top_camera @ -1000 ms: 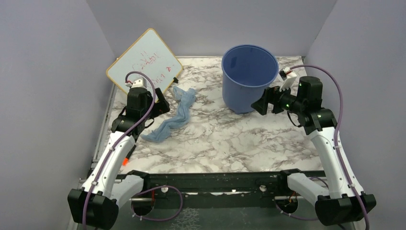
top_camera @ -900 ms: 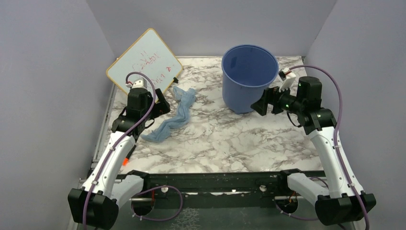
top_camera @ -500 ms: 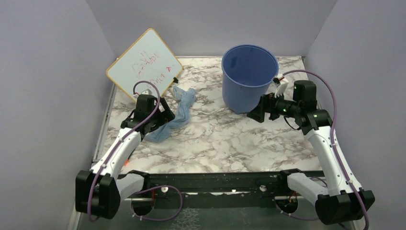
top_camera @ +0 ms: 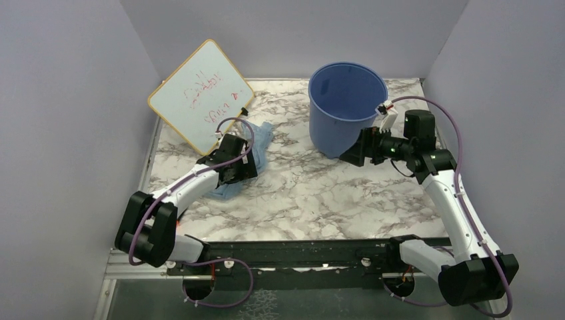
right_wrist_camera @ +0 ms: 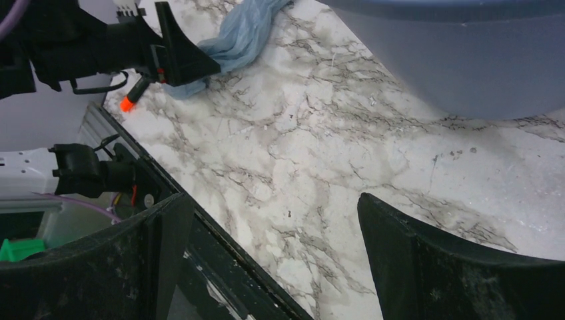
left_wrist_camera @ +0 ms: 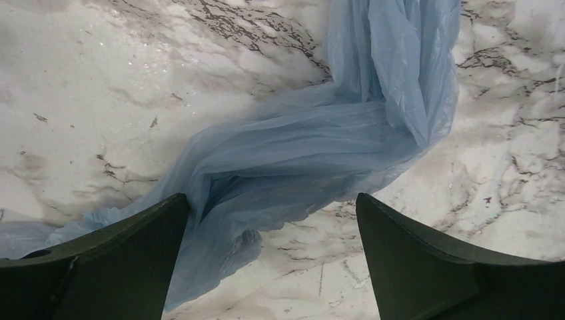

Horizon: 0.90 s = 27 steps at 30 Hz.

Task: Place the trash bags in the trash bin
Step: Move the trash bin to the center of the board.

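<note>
The trash bag [top_camera: 258,138] is a crumpled light-blue strip lying on the marble table left of the trash bin [top_camera: 346,107], a round blue bucket standing upright. My left gripper [top_camera: 241,172] hovers low over the bag's near end, open. In the left wrist view the bag [left_wrist_camera: 313,147] runs between its fingers and touches the left fingertip [left_wrist_camera: 170,213]. My right gripper [top_camera: 352,155] is open beside the bin's lower right wall, with only bare marble between its fingers in the right wrist view [right_wrist_camera: 273,200]. That view also has the bin's wall [right_wrist_camera: 466,60] and the bag [right_wrist_camera: 240,37].
A white board with red writing [top_camera: 200,93] leans against the back left wall, just behind the bag. Grey walls close in the table on three sides. The black front rail [top_camera: 300,250] runs along the near edge. A small orange piece [right_wrist_camera: 125,105] lies by the table's left edge.
My left arm has stretched forward and to the right and dropped down over the bag's near end. My right gripper has slid a little left along the bin's base. The bag has not moved.
</note>
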Motion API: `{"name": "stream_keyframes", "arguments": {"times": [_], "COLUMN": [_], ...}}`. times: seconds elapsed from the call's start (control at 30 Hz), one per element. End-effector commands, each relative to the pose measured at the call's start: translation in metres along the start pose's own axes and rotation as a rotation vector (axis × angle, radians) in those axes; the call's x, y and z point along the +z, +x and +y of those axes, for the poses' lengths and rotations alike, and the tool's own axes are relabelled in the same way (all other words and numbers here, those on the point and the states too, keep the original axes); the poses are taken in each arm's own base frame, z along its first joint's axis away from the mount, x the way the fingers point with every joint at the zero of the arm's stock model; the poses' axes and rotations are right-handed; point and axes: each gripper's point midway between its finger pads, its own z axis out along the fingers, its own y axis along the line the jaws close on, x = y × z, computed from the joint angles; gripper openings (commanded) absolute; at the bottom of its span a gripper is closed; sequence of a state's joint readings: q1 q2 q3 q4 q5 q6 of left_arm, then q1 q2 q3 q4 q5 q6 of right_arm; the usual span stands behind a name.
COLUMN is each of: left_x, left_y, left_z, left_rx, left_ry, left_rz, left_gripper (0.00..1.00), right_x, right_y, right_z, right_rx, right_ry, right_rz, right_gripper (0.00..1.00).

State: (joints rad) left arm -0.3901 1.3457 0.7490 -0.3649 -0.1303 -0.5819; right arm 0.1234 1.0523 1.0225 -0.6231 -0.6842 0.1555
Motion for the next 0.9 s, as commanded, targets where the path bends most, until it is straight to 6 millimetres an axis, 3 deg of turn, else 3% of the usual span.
{"name": "stream_keyframes", "arguments": {"times": [0.0,0.17,0.27,0.37,0.5,0.7,0.87], "left_x": [0.003,0.006,0.004,-0.001,-0.009,-0.019,-0.029], "left_y": [-0.009,0.005,0.015,0.023,0.028,0.046,0.07], "left_z": [0.005,-0.008,-0.021,-0.033,-0.049,-0.068,-0.076], "left_rx": [0.104,0.181,0.225,0.248,0.271,0.312,0.329], "left_ry": [-0.088,-0.031,0.036,0.101,0.197,0.318,0.385], "left_rz": [-0.036,0.017,0.051,0.057,0.062,0.13,0.182], "left_gripper": [0.95,0.8,0.69,0.51,0.33,0.26,0.25], "right_x": [0.002,0.001,0.004,0.011,0.023,0.045,0.05], "right_y": [-0.011,-0.015,-0.018,-0.021,-0.032,-0.035,-0.055], "right_z": [0.015,0.024,0.017,0.008,-0.006,-0.038,-0.056], "right_rx": [0.014,-0.006,0.013,0.026,0.047,0.163,0.212], "right_ry": [-0.075,-0.109,-0.061,0.005,0.166,0.333,0.398], "right_rz": [-0.035,-0.064,-0.084,-0.095,-0.161,-0.28,-0.396], "right_gripper": [1.0,1.0,1.0,1.0,1.0,1.0,1.0]}}
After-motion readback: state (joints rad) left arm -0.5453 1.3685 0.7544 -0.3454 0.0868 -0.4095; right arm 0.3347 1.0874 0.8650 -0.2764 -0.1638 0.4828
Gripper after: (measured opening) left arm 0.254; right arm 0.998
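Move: The left hand is right above the trash bag, whose middle lies about 3 cm ahead, 1 cm left and 3 cm below; the marker is some 21 cm left and 14 cm back of that hand, near table level. From the right hand, the trash bin's middle is about 17 cm ahead, 4 cm left and 8 cm lower, the trash bag roughly 8 cm ahead, 33 cm left and 22 cm below. Rightward and somewhat back, low over the table, the left hand travels about 8 cm while its fingers close on the trash bag, pinch it and drag it along, the wrist turning clockwise. The right hand, fingers wide open, first lifts slightly and drifts left, then pushes forward and down towards the near side of the trash bin, turning clockwise some 20 degrees. ##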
